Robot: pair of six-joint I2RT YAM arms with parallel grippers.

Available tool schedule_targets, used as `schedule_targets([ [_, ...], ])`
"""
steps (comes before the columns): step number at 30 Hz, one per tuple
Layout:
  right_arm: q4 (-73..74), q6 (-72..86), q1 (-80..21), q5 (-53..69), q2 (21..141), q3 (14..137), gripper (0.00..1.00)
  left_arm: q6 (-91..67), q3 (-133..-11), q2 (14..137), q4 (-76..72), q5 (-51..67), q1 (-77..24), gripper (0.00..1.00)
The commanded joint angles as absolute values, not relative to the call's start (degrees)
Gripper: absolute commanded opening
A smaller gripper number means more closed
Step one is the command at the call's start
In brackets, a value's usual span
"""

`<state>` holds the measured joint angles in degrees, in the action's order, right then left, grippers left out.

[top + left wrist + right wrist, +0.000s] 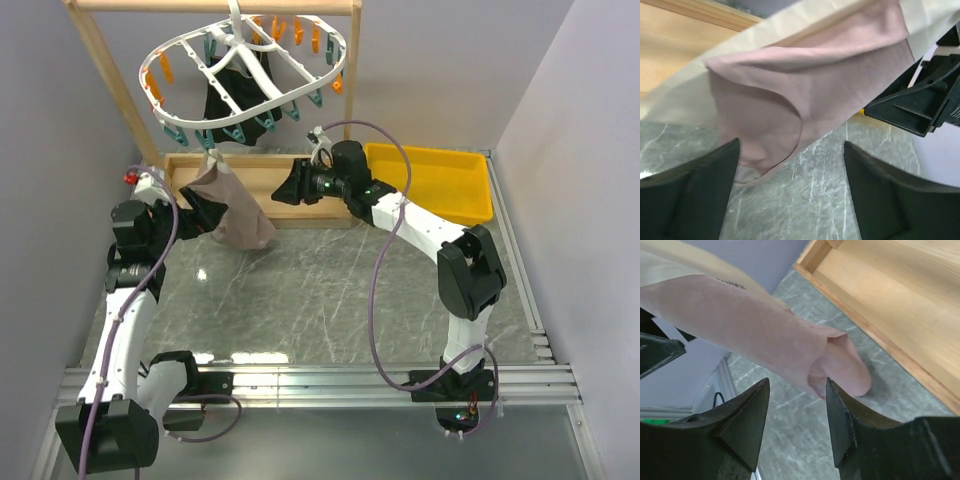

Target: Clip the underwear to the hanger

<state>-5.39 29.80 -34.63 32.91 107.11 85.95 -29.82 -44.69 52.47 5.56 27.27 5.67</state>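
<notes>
The dusty-pink underwear hangs by its top corner from a teal clothespin at the front of the white oval hanger; its lower end hangs clear of the table. My left gripper is open just left of the fabric, not holding it. In the left wrist view the underwear stretches ahead of the open gripper. My right gripper is open and empty to the right of the fabric. In the right wrist view the underwear lies just beyond the open gripper.
A black garment hangs inside the hanger ring. The wooden frame rack and its base tray stand behind the underwear. A yellow tray sits at the back right. Walls close in on both sides.
</notes>
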Motion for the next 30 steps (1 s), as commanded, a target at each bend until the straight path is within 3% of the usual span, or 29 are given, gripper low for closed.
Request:
schedule_targets([
  [1,-10.5,32.3,-34.8,35.9,107.6,90.7,0.56,-31.5,-42.5,47.6,1.9,25.0,8.2,0.82],
  [5,-9.9,30.2,-35.2,38.1,109.4,93.1,0.57,-33.3,-42.3,46.2,7.3,25.2,12.7,0.63],
  [7,-9.9,29.5,-35.5,39.5,110.1,94.6,0.58,-33.7,-41.7,45.8,8.9,24.4,15.2,0.58],
  [20,-5.8,24.8,-36.4,41.4,110.9,96.6,0.61,-26.1,-41.7,55.5,6.6,30.6,18.4,0.56],
  [26,-6.6,22.7,-36.5,40.8,110.5,96.3,0.60,-25.7,-39.9,51.1,1.3,38.2,18.4,0.55],
  [30,-7.5,23.9,-37.1,41.9,113.4,99.4,0.60,-24.3,-40.0,50.6,4.7,35.8,18.5,0.53],
])
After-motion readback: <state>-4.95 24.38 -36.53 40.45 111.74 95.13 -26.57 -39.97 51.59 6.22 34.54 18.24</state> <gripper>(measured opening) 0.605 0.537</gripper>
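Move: The underwear hangs by one end of its waistband from a teal clip on the hanger. The waistband's free end is about 5 cm ahead of the left hand, 5 cm to its left and 2 cm lower; the clip is about 4 cm ahead and 13 cm above that hand. From the right hand, the underwear's body lies about 11 cm left, level fore and aft and some 4 cm lower, the clip roughly 16 cm left, 1 cm ahead and 15 cm up. The left hand swings about 7 cm to its left beside the hanging cloth, turning counter-clockwise and half closing its nearly wide-open fingers on nothing, then sinks some 5 cm with the fingertips tipping down and eases back a little right and up, which brings the gap in line with the waistband's free end. Meanwhile the right hand, fingers still half open and pointing left, closes in on the underwear by about 3 cm left and as much up, turning slightly counter-clockwise; no grip by either hand can be seen. ##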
